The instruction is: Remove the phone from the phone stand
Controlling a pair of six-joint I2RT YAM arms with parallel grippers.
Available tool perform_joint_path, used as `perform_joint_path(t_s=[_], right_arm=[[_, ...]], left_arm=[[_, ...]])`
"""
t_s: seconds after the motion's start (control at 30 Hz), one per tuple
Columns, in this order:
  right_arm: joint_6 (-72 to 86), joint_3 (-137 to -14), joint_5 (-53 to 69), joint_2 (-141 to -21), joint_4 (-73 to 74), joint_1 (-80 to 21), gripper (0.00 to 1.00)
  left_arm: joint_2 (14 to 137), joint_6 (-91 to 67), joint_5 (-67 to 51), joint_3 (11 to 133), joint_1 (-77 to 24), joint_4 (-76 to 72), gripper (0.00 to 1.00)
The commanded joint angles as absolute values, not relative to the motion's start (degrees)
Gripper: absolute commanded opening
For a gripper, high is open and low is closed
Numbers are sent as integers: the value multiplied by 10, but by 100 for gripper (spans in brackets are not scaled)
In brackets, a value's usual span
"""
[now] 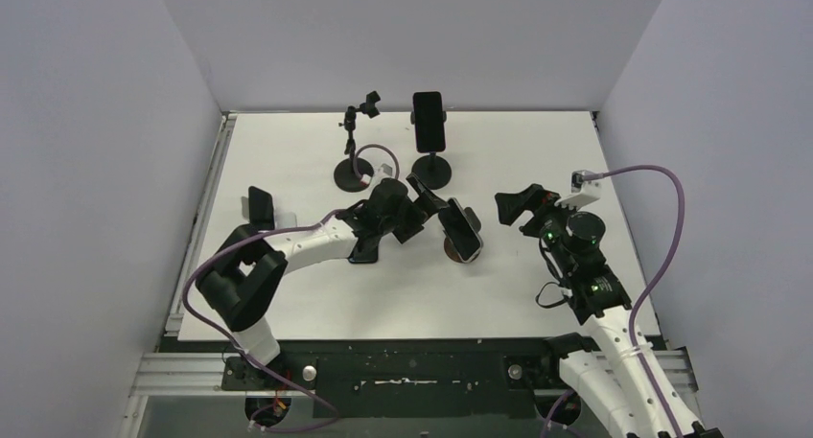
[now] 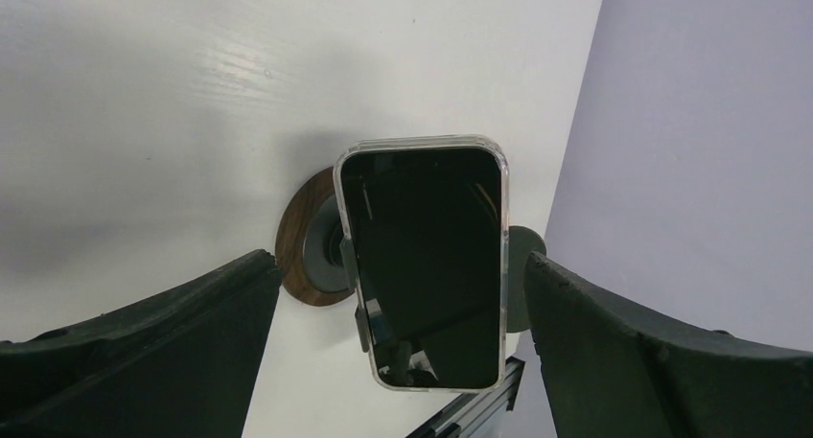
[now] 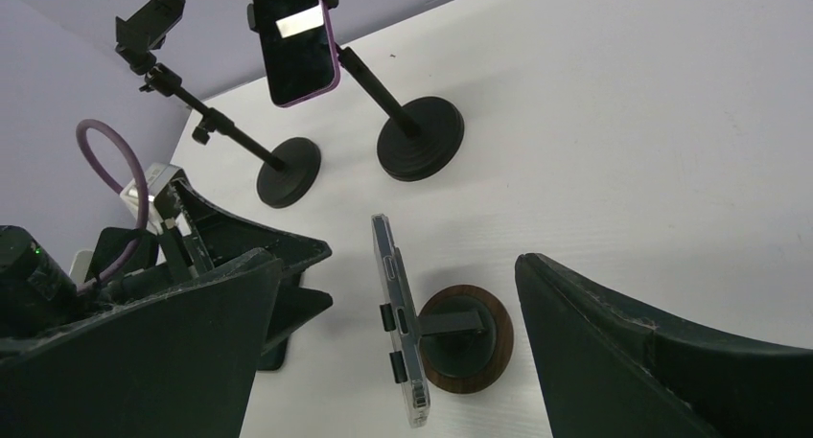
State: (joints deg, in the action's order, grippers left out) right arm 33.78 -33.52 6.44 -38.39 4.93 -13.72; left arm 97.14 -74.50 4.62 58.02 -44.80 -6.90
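A phone [image 1: 464,230] in a clear case sits clamped on a small phone stand with a round wooden base [image 1: 451,252], mid-table. My left gripper [image 1: 419,219] is just left of it and open. In the left wrist view the phone's dark screen [image 2: 422,256] faces me between the spread fingers [image 2: 192,333], untouched. My right gripper [image 1: 513,215] is open to the phone's right. The right wrist view shows the phone edge-on [image 3: 398,313], with the wooden base [image 3: 472,340] behind it and a gap on both sides.
At the back stand two black stands: one [image 1: 432,172] holds a second phone [image 1: 429,122], the other [image 1: 353,174] has an empty clamp [image 1: 365,106]. White walls enclose the table on three sides. A purple cable [image 1: 662,227] loops beside the right arm.
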Motion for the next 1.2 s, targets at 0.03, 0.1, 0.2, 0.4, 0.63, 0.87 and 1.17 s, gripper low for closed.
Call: perform_joint_path(t_s=[0.03,0.1,0.2,0.4,0.63,0.87,1.17], right_arm=[[338,-355,64,-376,54,-141,99],[338,-354,68,-377,51,-142,99],[338,-348,75,-377,48,-143,99],[317,-351,111,-386,75,-144,97],[310,-337,169,-406,148,-145,92],[299,-300,251,-425,130,-148,79],[287,-284,275,-493,80,-165,71]], left_arm=[[1007,-741,12,610,-443,-158,97],[1021,-746,2,613,-443,-175,97],[1042,-754,-19,619,-440,-204,97],[1049,-760,-23,618,-437,-224,97],[986,-756,-5,555,-413,-196,97],[877,-691,-11,500,-355,-106,97],[765,-507,-144,510,-258,-51,97]])
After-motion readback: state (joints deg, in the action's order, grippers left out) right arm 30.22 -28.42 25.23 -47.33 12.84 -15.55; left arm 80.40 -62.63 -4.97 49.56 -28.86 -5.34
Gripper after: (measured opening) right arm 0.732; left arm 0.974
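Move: The phone on the wooden-based stand lies about 11 cm to the right hand's left, level with it fore and aft and some 12 cm below. The tall black stand with a phone is roughly 22 cm farther out than that phone and 5 cm left of it. From the left hand, the phone is about 6 cm right, 1 cm back and 2 cm lower; the flat black phone lies some 17 cm left, 3 cm ahead, 12 cm down. Down about 10 cm, with some 5 cm each of back and left, the right hand comes in towards the lower end of the phone on the wooden-based stand, tipping down and swinging counter-clockwise about 20 degrees each while its fingers narrow by a quarter. The left hand, wide open, eases 3 cm right towards the phone, then reverses, drawing about 14 cm left and rising away. ##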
